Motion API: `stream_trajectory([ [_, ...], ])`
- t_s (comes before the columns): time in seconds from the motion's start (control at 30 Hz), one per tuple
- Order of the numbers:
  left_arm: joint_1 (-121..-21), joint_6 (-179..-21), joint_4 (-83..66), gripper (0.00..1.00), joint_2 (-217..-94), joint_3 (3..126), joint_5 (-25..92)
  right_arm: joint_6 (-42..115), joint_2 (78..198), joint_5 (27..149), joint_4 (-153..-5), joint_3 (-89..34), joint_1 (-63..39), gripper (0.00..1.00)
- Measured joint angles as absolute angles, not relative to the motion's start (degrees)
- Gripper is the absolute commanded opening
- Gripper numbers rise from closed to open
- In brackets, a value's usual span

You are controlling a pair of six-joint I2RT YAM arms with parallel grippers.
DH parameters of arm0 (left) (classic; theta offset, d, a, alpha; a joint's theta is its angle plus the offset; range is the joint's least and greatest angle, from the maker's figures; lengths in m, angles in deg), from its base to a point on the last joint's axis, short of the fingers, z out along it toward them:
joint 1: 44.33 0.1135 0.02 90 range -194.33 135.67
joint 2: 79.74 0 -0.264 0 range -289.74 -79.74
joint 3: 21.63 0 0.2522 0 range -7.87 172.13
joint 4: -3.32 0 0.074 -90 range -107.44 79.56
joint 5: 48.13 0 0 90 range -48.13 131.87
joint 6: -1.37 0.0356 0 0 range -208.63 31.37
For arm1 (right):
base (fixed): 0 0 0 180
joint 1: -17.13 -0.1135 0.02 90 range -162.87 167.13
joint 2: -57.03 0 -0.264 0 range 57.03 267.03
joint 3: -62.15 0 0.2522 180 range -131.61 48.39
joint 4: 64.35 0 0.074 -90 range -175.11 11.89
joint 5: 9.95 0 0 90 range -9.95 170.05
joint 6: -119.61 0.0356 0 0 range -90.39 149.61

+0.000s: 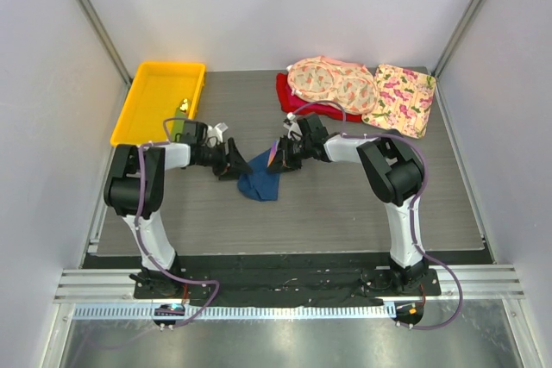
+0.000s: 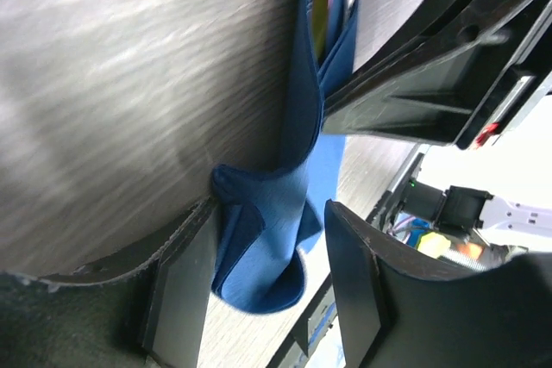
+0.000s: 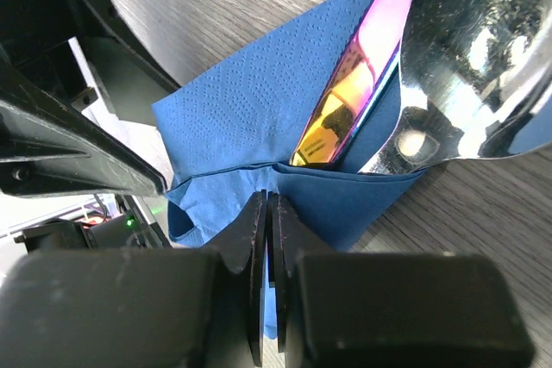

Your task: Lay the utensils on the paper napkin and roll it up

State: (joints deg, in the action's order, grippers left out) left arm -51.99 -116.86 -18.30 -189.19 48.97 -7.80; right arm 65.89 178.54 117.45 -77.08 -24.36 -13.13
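Note:
The paper napkin (image 1: 259, 182) is a dark blue sheet, crumpled and partly folded on the table between the two grippers. My left gripper (image 1: 233, 164) is at its left side. In the left wrist view that gripper (image 2: 267, 290) is open, with a hanging fold of the napkin (image 2: 280, 239) in the gap between its fingers. My right gripper (image 1: 281, 159) is at the napkin's upper right corner. Seen from the right wrist, the right gripper (image 3: 269, 208) is shut on a folded napkin edge (image 3: 250, 118). The utensils lie inside the fold: a shiny spoon bowl (image 3: 474, 49) and an iridescent purple-gold handle (image 3: 349, 96).
A yellow tray (image 1: 138, 105) with a small object in it stands at the back left. Two pink floral cloths (image 1: 332, 84) (image 1: 401, 96) and a red cloth (image 1: 297, 108) lie at the back right. The right arm's black body (image 2: 431, 40) is close to the right of the left gripper.

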Motion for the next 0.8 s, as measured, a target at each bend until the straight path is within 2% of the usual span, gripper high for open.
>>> stream_trajectory([
  [0.13,-50.6,-117.0,-19.5,0.52,-186.0,46.1,-5.0,65.9,178.5,117.4,-77.1,-24.4,-13.1,0.08],
  [0.43,-48.9,-117.0,-23.0,0.35,-182.9,43.2,-0.7,65.9,178.5,117.4,-77.1,-24.4,-13.1,0.08],
  [0.8,-47.9,-120.2,-22.5,0.05,-177.3,38.6,2.2,65.9,178.5,117.4,-77.1,-24.4,-13.1,0.08],
])
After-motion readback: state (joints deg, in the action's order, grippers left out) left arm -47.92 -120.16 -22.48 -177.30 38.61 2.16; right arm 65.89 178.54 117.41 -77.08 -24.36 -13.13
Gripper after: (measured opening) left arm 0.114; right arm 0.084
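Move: Curled between and just below the left hand's open fingers is the napkin's left corner, about 2 cm to its left, 2 cm back and some 2 cm below. The utensil's pink-orange end on the napkin is about 8 cm to the left hand's right and 5 cm ahead. From the right hand, whose shut fingers are at the napkin's fold, the left corner lies roughly 9 cm left and 4 cm back, 1 cm down. Drawing back out along the napkin, away from the right hand, the left hand goes about 5 cm left and 3 cm back while sinking a centimetre, turning some 10 degrees counter-clockwise. Its half-open fingers close steadily on the way, nearly shutting as they pinch the left corner, with a slight lift at the end. The right hand stays put, its shut fingers still on the fold. ##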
